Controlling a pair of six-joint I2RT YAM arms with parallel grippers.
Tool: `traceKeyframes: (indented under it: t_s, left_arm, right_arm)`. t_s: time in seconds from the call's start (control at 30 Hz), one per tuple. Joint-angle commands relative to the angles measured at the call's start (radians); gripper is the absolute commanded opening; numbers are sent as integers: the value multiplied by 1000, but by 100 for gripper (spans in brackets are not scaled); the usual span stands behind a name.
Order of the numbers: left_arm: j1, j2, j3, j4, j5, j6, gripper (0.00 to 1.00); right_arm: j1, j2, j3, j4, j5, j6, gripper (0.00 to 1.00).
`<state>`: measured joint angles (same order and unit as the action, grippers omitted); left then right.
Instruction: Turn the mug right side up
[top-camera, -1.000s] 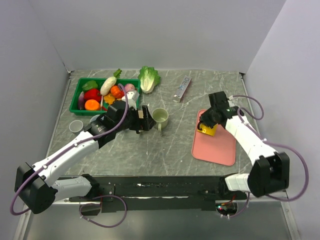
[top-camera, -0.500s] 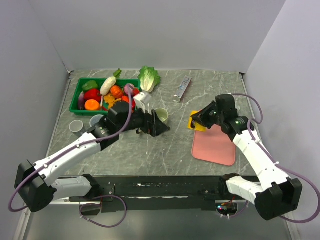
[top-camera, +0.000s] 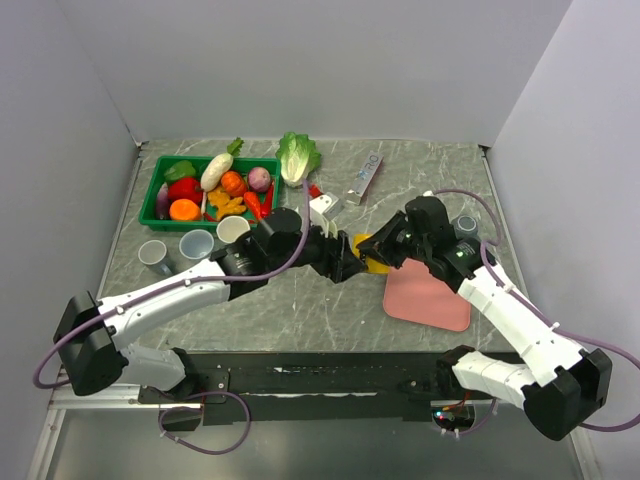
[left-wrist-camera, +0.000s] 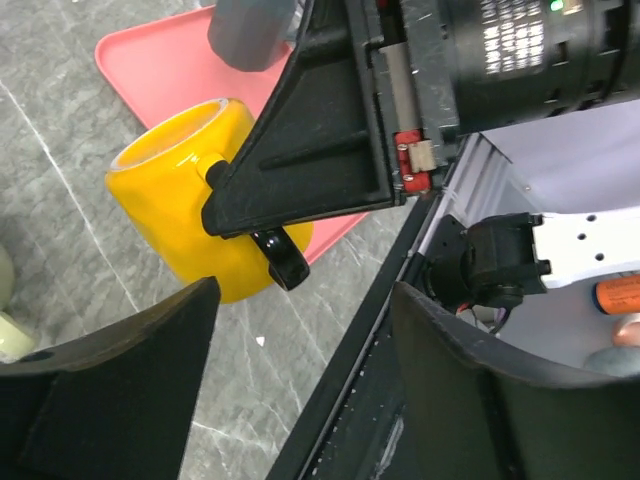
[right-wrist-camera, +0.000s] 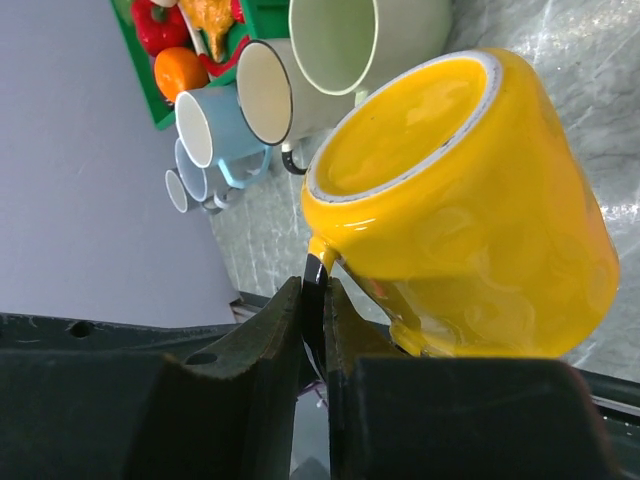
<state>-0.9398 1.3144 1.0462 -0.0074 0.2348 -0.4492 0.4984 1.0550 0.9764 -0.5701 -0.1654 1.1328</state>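
The mug (top-camera: 372, 250) is yellow with a black handle (right-wrist-camera: 313, 277). It hangs in the air at a tilt over the middle of the table, its mouth facing down. My right gripper (top-camera: 388, 248) is shut on the handle, which is pinched between its two fingers (right-wrist-camera: 268, 340). In the left wrist view the mug (left-wrist-camera: 185, 205) sits just ahead of my left gripper (left-wrist-camera: 300, 300). That gripper (top-camera: 345, 263) is open, with nothing between its jaws. It comes at the mug from the left and above.
A pink board (top-camera: 432, 298) lies under the right arm. At the back left stands a green bin (top-camera: 152, 188) of toy vegetables. Several cups (top-camera: 196, 243) stand in front of it. A cabbage (top-camera: 297, 155), a tube (top-camera: 366, 177) and a grey cup (top-camera: 466, 224) sit farther back.
My right arm lifted the yellow mug off the pink board and carried it left. My left arm swung right from the pale green mug to beside the yellow one.
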Motion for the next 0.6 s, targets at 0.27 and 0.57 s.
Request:
traceKeyframes:
  t_s: [0.27,0.57]
  left_arm:
    - [-31,88,95,-43,-86,-32,58]
    - [-31,137,138,-39,-157,-78,48]
  right_arm:
    - [22,-10,110,121,-9,18,0]
    - [28,-6,100,128,-20,25,0]
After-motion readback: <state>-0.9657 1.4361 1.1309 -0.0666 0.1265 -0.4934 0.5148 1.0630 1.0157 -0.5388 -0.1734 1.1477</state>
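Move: The yellow mug, still upside down and hanging by its black handle from the right fingers, has its middle about 4 cm ahead of the left hand, 5 cm to its right and 6 cm below. From the right hand the mug's middle is roughly 4 cm ahead, neither left nor right, and 4 cm lower. The green mug stands about 7 cm ahead of the left hand, 8 cm to its left and 13 cm below. The right fingers keep their pinch on the yellow mug's handle and raise it about 2 cm, easing 1 cm left. The left hand meets it from the other side, sinking some 2.5 cm, going nearly 2 cm right and, late on, 2 cm forward; its fingers close from about three-quarters to half open around the free end of the handle, with no touch clearly seen. ##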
